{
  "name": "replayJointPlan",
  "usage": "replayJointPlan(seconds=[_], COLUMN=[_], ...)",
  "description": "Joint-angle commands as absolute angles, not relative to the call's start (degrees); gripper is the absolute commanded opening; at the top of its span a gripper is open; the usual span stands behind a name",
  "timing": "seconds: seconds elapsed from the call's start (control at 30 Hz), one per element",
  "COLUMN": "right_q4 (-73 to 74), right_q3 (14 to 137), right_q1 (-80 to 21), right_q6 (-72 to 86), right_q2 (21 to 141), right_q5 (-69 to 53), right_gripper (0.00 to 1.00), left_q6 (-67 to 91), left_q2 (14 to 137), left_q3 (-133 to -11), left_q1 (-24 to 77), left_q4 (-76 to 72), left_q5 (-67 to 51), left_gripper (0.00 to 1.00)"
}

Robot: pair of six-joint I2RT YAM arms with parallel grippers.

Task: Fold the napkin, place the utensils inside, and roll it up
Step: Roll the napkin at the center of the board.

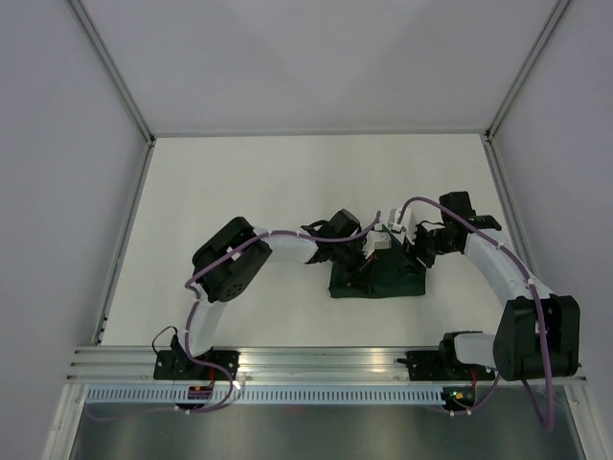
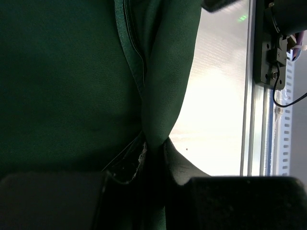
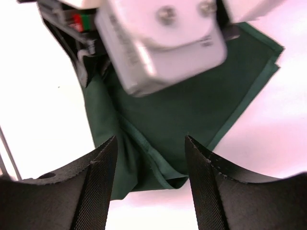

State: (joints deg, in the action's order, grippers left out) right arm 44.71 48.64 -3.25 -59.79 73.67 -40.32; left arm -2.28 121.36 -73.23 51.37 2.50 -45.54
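Observation:
The dark green napkin (image 1: 381, 279) lies folded and bunched on the white table between my two arms. My left gripper (image 2: 155, 152) is shut on a raised pleat of the napkin (image 2: 163, 86), and the cloth fills most of the left wrist view. In the top view, the left gripper (image 1: 357, 253) sits just left of the cloth's middle. My right gripper (image 3: 149, 165) is open just above the napkin's (image 3: 192, 105) near corner, with its fingers (image 3: 98, 179) on either side of the hem and not touching it. It sits at the cloth's far right (image 1: 419, 251). The utensils are out of view.
The left arm's pale wrist block (image 3: 163, 43) hangs over the cloth close in front of the right gripper. An aluminium rail (image 1: 316, 362) runs along the near table edge and shows in the left wrist view (image 2: 254, 120). Grey enclosure walls (image 1: 57, 192) border the white table.

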Motion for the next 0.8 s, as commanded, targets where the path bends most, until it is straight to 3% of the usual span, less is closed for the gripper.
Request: replayJointPlan(seconds=[0.0,0.23,0.77], right_q4=[49.7,39.7,25.9], right_q3=[48.3,41.3,31.6], right_q1=[-3.2,-6.6,-23.0], right_q6=[-65.6,-61.3,-54.9], right_q2=[73.7,66.9,65.6], right_q5=[-43.9,-40.4,-29.5], right_gripper=[0.64,0.65,0.68], left_q6=[-0.6,-0.6,1.7], left_q2=[126.2,131.2,137.0], left_q3=[-72.5,-78.7,-85.5], left_q1=[51.5,51.1,48.9], left_q4=[13.7,22.0,30.7], left_q5=[-40.3,-40.5,-44.1], left_gripper=[0.02,0.02,0.02])
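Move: The right hand, open and empty, is about 7 cm beyond the rolled near edge of the napkin. The stretch it goes for is also some 5 cm to its left and 8 cm below. The roll's right end lies about 8 cm back and straight in line, while the napkin's flat part is centred 8 cm left and 2 cm back. The left gripper already pinches the roll, roughly 15 cm left and 5 cm back. From the left hand that same stretch lies about 10 cm right, 2 cm back, level in height. Still pinching the napkin's rolled edge, the left gripper stays in place and twists it about 20 degrees, its top going forward. Meanwhile the right hand draws back about 6 cm towards the near edge, then also comes left about 4 cm, sinking about 6 cm in all. It turns slightly counter-clockwise, bringing its open fingers to either side of the roll, beside the left gripper, without closing. ##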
